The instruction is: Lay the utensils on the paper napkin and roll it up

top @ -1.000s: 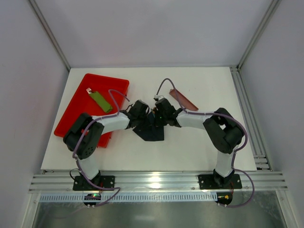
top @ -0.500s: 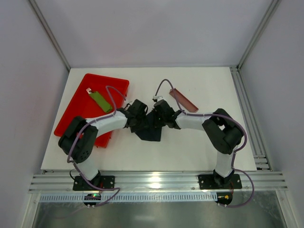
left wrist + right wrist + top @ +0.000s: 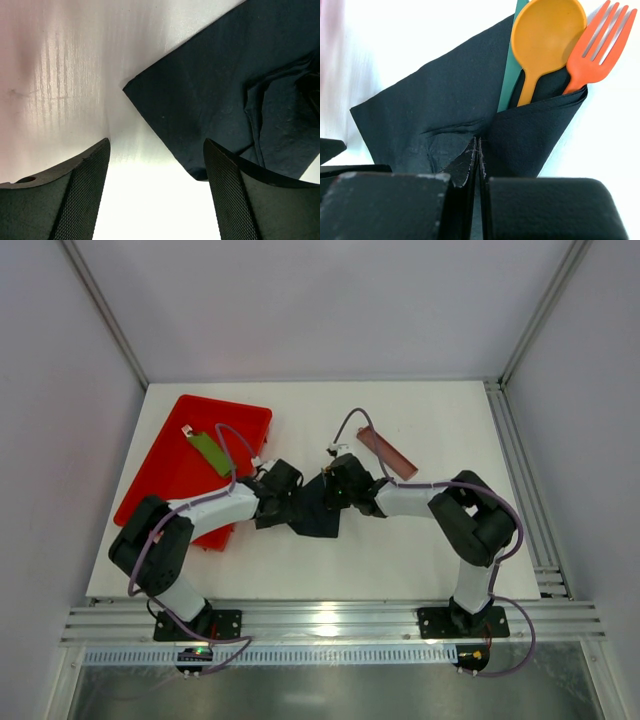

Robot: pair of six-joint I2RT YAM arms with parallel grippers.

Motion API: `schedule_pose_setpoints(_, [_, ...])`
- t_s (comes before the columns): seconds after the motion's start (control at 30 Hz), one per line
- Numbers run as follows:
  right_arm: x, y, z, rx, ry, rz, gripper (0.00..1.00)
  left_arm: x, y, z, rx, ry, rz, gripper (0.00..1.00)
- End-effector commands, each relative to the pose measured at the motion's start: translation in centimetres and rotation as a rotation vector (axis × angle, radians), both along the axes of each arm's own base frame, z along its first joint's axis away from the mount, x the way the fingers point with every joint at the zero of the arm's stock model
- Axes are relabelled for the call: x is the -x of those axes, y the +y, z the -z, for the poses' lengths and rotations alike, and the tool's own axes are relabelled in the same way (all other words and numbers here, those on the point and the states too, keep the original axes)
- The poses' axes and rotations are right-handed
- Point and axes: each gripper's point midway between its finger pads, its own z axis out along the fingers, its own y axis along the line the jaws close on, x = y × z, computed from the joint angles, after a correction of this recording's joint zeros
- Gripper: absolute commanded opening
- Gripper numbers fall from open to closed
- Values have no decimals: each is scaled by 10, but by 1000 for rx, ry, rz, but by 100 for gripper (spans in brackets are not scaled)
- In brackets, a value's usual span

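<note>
The black paper napkin [image 3: 318, 520] lies mid-table between my grippers. In the right wrist view one flap of the napkin [image 3: 420, 115] is folded over the utensils. A yellow spoon [image 3: 547, 35] and an orange fork [image 3: 595, 55] stick out past the fold, with a thin teal strip [image 3: 512, 60] beside them. My right gripper [image 3: 337, 494] [image 3: 478, 142] is shut, its tips pinching the napkin where creases meet. My left gripper [image 3: 290, 506] [image 3: 156, 165] is open and empty, low over the bare table beside the napkin's left corner [image 3: 215, 90].
A red tray [image 3: 165, 475] sits at the far left under the left arm, with a flat green piece [image 3: 208, 452] in it. A long narrow brown tray [image 3: 388, 452] lies behind the right gripper. Grey walls stand on three sides.
My left gripper has drawn back to the left, off the napkin. My right gripper has stayed on the napkin, shifting only slightly.
</note>
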Motion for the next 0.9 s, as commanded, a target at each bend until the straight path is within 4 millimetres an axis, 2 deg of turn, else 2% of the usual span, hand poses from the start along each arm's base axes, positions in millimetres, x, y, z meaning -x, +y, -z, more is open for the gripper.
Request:
schedule_pose_setpoints(0.0, [16, -11, 15, 37, 55, -5, 4, -8, 8, 3, -69, -4, 11, 75])
schedule_pose_setpoints(0.17, [17, -12, 17, 33, 50, -4, 4, -12, 2, 9, -69, 9, 39, 76])
schedule_pose_setpoints(0.27, [18, -12, 19, 32, 53, -5, 4, -15, -9, 9, -3, 5, 61, 75])
schedule_pose_setpoints(0.47, [19, -12, 22, 30, 55, -8, 4, -20, -25, 9, 95, 17, 89, 62])
schedule_pose_setpoints(0.6, [19, -11, 23, 16, 55, -1, 4, -25, -45, -4, 174, 7, 154, 34])
schedule_pose_setpoints(0.63, [18, -10, 23, 8, 52, 3, 4, -25, -56, -12, 229, 2, 186, 26])
schedule_pose_setpoints(0.67, [18, -10, 23, 4, 51, 6, 4, -27, -59, -14, 237, -10, 190, 26])
schedule_pose_setpoints(0.7, [18, -10, 23, -3, 51, 8, 4, -27, -65, -23, 273, -23, 203, 19])
schedule_pose_setpoints(0.87, [17, -7, 23, -49, 50, 41, 4, -31, -88, -54, 372, -112, 253, 6])
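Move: The napkin's loose left flap lies roughly 4 cm ahead of the left hand and 3 cm to its right, about 1 cm below. The rolled part of the napkin is some 7 cm ahead and 12 cm right of that hand; the spoon's bowl is about 13 cm ahead and 9 cm right. From the right hand, which has its shut fingertips on the napkin, the flap is about 6 cm left and 1 cm back. The napkin's free left edge is pinched by the left hand, which first slides about 2 cm forward low over the table with its fingers open, then shuts them while sweeping some 5 cm right towards the rolled part, rising about 1 cm at the end. It tilts its left side down some 15 degrees and turns slightly clockwise. The right hand keeps its closed fingertips on the napkin. ##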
